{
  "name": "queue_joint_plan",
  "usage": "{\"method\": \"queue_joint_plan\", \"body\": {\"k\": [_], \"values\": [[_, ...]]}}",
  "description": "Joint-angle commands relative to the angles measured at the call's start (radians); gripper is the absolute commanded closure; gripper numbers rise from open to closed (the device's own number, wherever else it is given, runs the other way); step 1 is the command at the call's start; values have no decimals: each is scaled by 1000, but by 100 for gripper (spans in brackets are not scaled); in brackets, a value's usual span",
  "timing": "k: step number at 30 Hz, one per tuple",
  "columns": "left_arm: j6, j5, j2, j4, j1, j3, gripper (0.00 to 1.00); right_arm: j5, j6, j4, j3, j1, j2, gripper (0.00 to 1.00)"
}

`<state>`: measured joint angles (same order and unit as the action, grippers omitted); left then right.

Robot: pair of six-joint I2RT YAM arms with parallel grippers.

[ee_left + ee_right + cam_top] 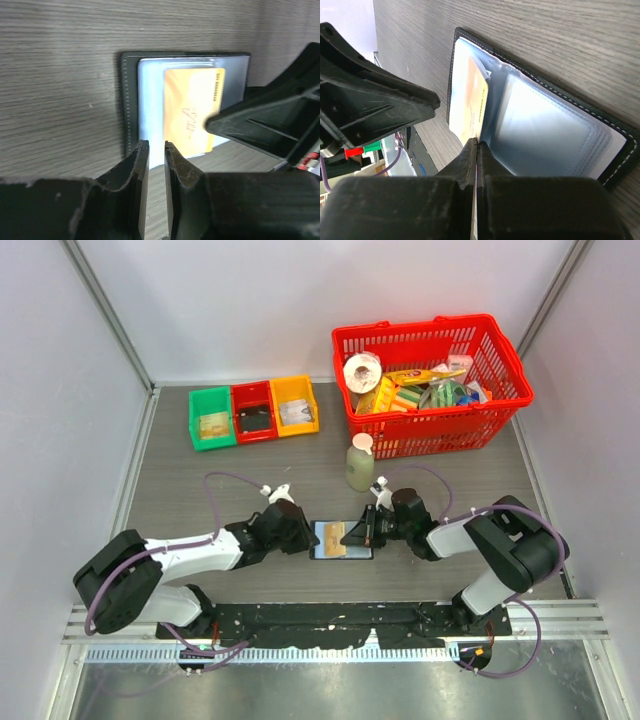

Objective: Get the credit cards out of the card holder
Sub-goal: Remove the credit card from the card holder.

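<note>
The black card holder (362,552) lies open on the table between both grippers, its pale blue-grey sleeves up. In the left wrist view its stitched black edge (129,100) shows. A yellow-orange credit card (192,107) sticks partly out of a sleeve and also shows in the right wrist view (470,107). My right gripper (477,143) is shut on that card's edge; it also shows in the top view (354,534). My left gripper (156,145) stands at the holder's left edge, jaws a narrow gap apart with nothing between them; it also shows in the top view (306,537).
A pale green bottle (360,464) stands just behind the grippers. A red basket (440,422) with groceries is at the back right. Green (212,418), red (253,412) and orange (295,405) trays sit at the back left. Walls enclose the table.
</note>
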<state>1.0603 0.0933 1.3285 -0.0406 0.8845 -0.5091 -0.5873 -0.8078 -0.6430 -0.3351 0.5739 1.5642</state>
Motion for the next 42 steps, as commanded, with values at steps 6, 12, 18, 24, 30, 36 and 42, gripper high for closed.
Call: {"method": "queue_joint_plan", "body": {"k": [6,12,18,24,30,36,42], "values": [[-49,-89,67,-56,5,-92,82,-19,24,-23,-24,0,43,98],[-51,-118,141,-90,5,-91,89,-20,22,-27,-19,-2,46,98],[-28,-61,160,-42,5,-68,100,-16,9,-43,-5,-2,36,90],[9,-47,155,-48,5,-9,100,-34,-31,-127,19,-8,45,88],[24,-43,156,-56,5,11,100,-58,-86,-234,39,-12,72,86],[24,-41,167,-51,5,9,100,-75,-129,-323,57,-17,91,75],[32,-35,166,-50,5,20,100,-71,-133,-322,71,-32,66,76]]}}
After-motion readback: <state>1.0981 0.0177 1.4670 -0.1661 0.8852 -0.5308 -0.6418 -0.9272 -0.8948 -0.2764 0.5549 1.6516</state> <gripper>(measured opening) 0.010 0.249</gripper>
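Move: The orange credit card lies in the opened card holder, its middle about 5 cm right of the left gripper, 2 cm ahead and 2 cm below. From the right gripper, shut at the card's right edge, that middle is about 2 cm to the left, 1 cm ahead and 1 cm lower. The empty clear sleeve is some 4 cm right of the right gripper and level fore and aft; the bottle stands about 16 cm ahead of it and 4 cm to its right. Hop the left gripper about 2.5 cm to the right, rising a little and then sinking some 3 cm while the fingers shut, and press the closed tips down on the card's left edge. Keep the right fingers shut on the right edge until the left is down, then open them about a quarter around it in place, rolling the wrist slightly with its left side rising. ##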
